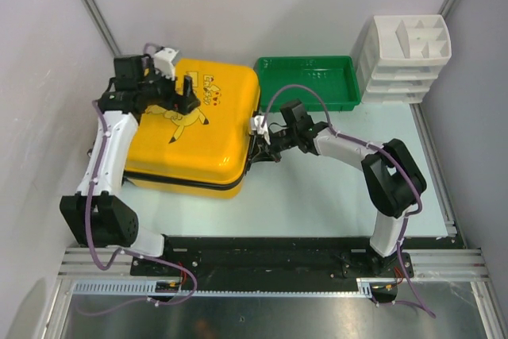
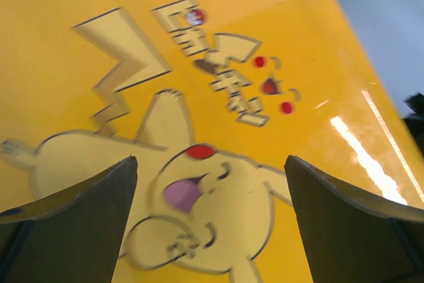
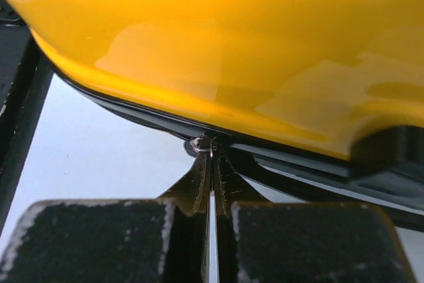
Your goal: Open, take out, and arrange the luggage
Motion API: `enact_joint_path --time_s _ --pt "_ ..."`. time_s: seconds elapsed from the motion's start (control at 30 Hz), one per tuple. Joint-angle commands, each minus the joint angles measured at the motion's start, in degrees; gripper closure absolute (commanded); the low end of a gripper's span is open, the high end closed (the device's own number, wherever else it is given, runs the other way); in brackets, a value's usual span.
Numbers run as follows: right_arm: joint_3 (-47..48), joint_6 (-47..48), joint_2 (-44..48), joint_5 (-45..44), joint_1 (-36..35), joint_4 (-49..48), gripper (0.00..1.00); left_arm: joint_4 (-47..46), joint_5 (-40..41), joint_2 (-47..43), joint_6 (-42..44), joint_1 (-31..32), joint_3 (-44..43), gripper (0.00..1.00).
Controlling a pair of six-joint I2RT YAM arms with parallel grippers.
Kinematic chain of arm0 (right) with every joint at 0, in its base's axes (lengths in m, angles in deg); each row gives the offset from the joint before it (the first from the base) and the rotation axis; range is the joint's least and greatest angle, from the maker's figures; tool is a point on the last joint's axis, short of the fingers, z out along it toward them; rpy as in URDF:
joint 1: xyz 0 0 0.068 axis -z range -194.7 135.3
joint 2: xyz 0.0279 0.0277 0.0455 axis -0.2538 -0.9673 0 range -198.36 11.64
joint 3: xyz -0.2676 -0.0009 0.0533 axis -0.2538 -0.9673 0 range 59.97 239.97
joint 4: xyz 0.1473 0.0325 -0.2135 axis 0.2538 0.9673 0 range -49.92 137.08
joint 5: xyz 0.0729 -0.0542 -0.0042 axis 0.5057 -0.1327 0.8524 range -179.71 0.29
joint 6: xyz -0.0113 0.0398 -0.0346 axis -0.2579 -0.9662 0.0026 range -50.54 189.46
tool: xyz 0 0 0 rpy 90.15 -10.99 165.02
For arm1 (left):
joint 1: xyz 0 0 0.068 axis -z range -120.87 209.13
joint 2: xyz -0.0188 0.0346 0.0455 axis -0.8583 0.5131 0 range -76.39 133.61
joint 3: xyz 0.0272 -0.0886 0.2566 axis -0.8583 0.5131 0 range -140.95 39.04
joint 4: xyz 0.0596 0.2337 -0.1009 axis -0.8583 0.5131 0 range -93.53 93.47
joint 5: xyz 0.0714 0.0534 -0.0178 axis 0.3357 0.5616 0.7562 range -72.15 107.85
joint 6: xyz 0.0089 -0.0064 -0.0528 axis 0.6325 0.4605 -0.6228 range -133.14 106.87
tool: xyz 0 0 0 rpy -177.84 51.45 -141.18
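Observation:
The luggage (image 1: 198, 136), a yellow hard-shell case with a cartoon print, lies flat on the table at the left, its lid shut. My left gripper (image 1: 184, 93) hovers over the printed top, open, with nothing between its fingers. In the left wrist view the print (image 2: 218, 64) fills the frame between the spread jaws of the left gripper (image 2: 211, 164). My right gripper (image 1: 266, 144) is at the case's right side. The right wrist view shows this right gripper (image 3: 212, 157) shut on the small metal zipper pull (image 3: 204, 144) at the black zipper band (image 3: 298, 164) under the yellow shell (image 3: 232, 44).
A green plastic tray (image 1: 308, 81) stands just to the right of the case's far right corner. A white compartmented organizer (image 1: 405, 57) sits at the back right. Grey walls close in on the left and right of the table (image 1: 317, 204).

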Motion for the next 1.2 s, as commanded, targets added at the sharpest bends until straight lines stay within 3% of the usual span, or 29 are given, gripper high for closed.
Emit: enact_joint_path --time_s 0.0,0.13,0.27,0.4,0.67,0.87,1.07,1.17 --pt "0.7 -4.2 2.1 -2.4 1.7 -7.2 1.0 1.4 2.4 4.7 -1.0 5.1 -3.4 0.03" --pt "0.6 -6.3 1.5 -3.5 0.7 -9.2 1.0 0.9 10.5 14.1 -5.9 9.5 -12.9 0.0" --pt "0.3 -9.4 0.8 -5.3 0.0 -12.3 1.0 0.0 24.7 25.3 -12.2 13.1 -25.5 0.0" --pt "-0.7 -11.6 1.0 -6.8 -0.4 -14.2 1.0 -0.3 37.8 34.3 -11.8 15.5 -34.9 0.0" --pt "-3.9 -13.4 3.1 -8.9 -0.3 -16.5 1.0 -1.9 56.6 48.7 -5.2 19.0 -50.5 0.0" --pt "-5.3 -15.4 3.2 -9.5 -1.1 -18.7 1.0 -7.5 69.8 53.1 -0.3 21.2 -51.7 0.0" --pt "-5.6 -16.1 3.0 -9.9 -2.4 -20.0 1.0 -14.6 75.3 55.1 6.8 23.0 -49.4 0.0" --pt "-5.6 -16.1 3.1 -9.9 -2.3 -20.3 1.0 -16.9 74.0 54.1 10.8 23.4 -45.5 0.0"
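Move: The yellow suitcase's far edge has its middle about 20 cm ahead of the empty left hand, 4 cm to its right and 10 cm below. The Pikachu face printed on the lid lies some 3 cm ahead and 10 cm below, with no sideways offset. The green tray stands roughly 23 cm ahead, 33 cm right and 27 cm lower. The zipper pull is already in the right fingertips, at the hand point; the black side handle is about 12 cm ahead of that hand, level sideways and in height. Over the suitcase lid towards its far edge goes the wide-open left hand, first slipping about 5 cm right, then reaching some 23 cm forward, slowing near the end while the wrist swings counter-clockwise and rolls until the fingers point ahead and slightly left. The zipper pull stays pinched in the shut right fingers, that hand nearly still, turning about 10 degrees clockwise. ##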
